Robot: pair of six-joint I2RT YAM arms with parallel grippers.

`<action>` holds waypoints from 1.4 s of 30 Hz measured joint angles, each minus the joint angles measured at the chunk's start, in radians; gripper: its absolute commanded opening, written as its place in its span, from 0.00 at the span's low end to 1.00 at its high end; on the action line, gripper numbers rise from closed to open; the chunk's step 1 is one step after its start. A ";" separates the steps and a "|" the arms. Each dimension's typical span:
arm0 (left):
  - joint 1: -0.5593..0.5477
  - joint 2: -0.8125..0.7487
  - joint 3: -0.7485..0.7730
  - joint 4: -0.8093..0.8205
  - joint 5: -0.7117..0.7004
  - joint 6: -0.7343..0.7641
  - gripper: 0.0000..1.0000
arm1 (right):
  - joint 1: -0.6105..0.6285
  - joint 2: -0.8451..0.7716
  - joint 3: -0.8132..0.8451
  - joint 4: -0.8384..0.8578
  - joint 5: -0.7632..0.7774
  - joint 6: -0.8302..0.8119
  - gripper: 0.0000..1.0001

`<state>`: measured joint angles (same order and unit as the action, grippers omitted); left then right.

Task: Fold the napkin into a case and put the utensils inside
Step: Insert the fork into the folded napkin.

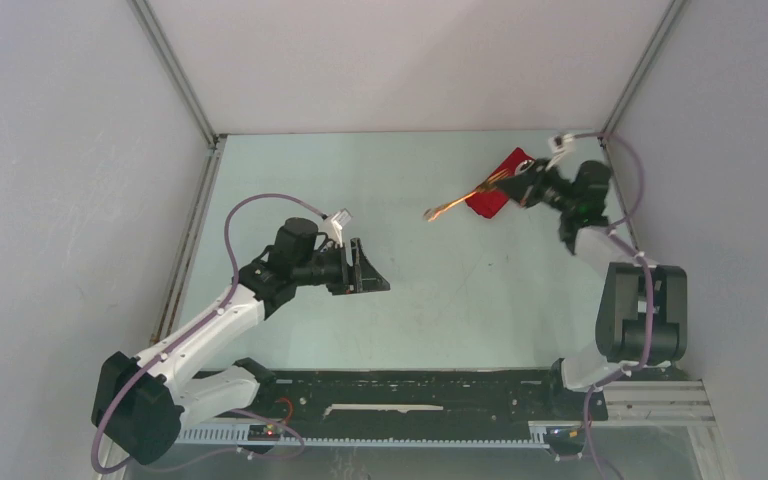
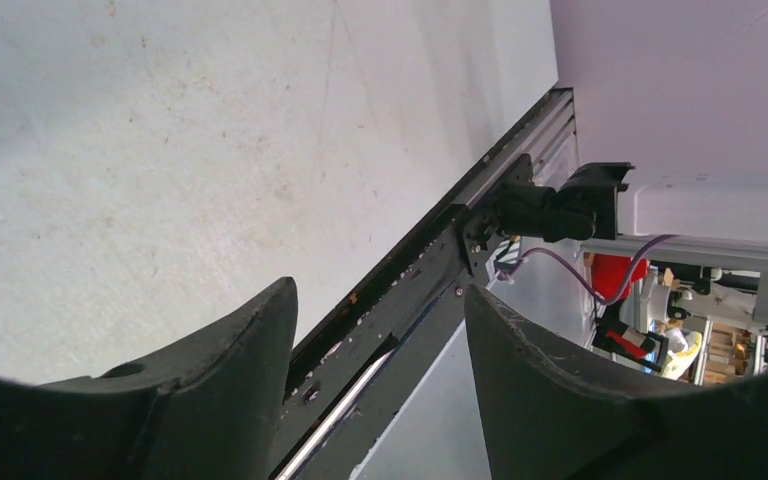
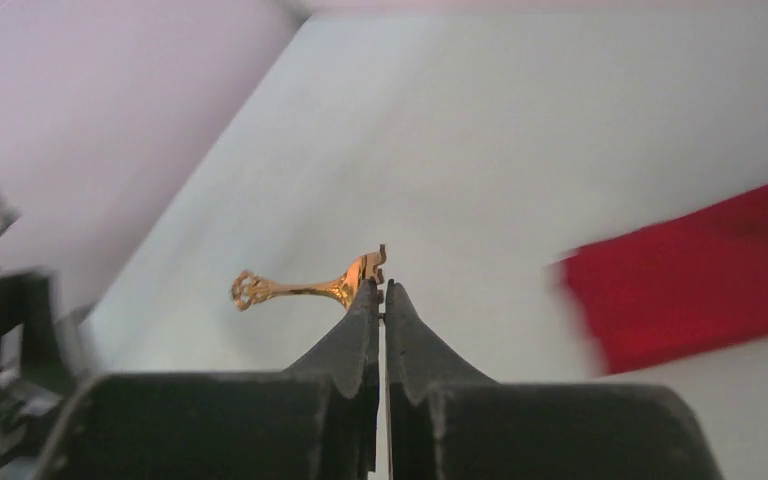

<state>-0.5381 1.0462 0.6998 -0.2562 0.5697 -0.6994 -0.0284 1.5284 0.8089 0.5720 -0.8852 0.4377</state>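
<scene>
The red napkin (image 1: 490,200) lies folded flat at the far right of the table, and shows blurred at the right edge of the right wrist view (image 3: 700,275). My right gripper (image 1: 523,185) hovers at the napkin's right side, shut on one end of a golden utensil (image 1: 455,205). The utensil sticks out leftward over the table. In the right wrist view the gripper (image 3: 381,288) pinches the utensil (image 3: 300,289) at its tips, ornate end free. My left gripper (image 1: 372,268) is open near the table's middle left, its fingers (image 2: 250,350) apart with nothing between them. Another utensil's rounded end shows on the napkin's far end.
A black rail (image 1: 410,400) runs along the near edge between the arm bases. Grey walls with metal corner posts (image 1: 175,70) close in the table on three sides. The right arm's base (image 2: 560,205) shows beyond the left fingers.
</scene>
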 measured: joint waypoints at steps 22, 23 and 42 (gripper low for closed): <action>-0.043 0.089 0.085 0.027 -0.022 0.111 0.69 | -0.384 0.698 1.077 -0.555 -0.083 -0.517 0.00; -0.043 0.094 0.086 0.030 -0.019 0.117 0.69 | -0.389 0.726 1.114 -0.591 -0.086 -0.533 0.00; -0.054 0.198 0.088 0.060 0.013 0.132 0.69 | -0.375 0.976 1.450 -0.893 -0.073 -0.673 0.00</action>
<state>-0.5922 1.2446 0.7876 -0.1959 0.5831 -0.5674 -0.4034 2.5046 2.2593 -0.3214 -0.9585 -0.2356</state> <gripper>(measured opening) 0.692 0.017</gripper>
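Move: The right hand holds the fork by its tine end, with the handle sticking out ahead of the fingers. The folded napkin lies about 12 cm ahead of that hand, 5 cm to its right and some 15 cm below; the spoon, its bowl showing at the napkin's far right end, is roughly 17 cm ahead and 11 cm right. From the empty left hand the napkin lies about 34 cm ahead and 27 cm right. Keeping its pinch on the tine end, the right hand swings quickly some 25 cm right and 22 cm forward past the napkin to beyond its far right end, first rising about 3 cm, then slowing and sinking to about 6 cm below where it started. Along the way its fingers tip downward by roughly 20 degrees and swing somewhat clockwise, so that the fork's handle slants back and left over the spoon, while the open, empty left hand drifts a little to the right. ##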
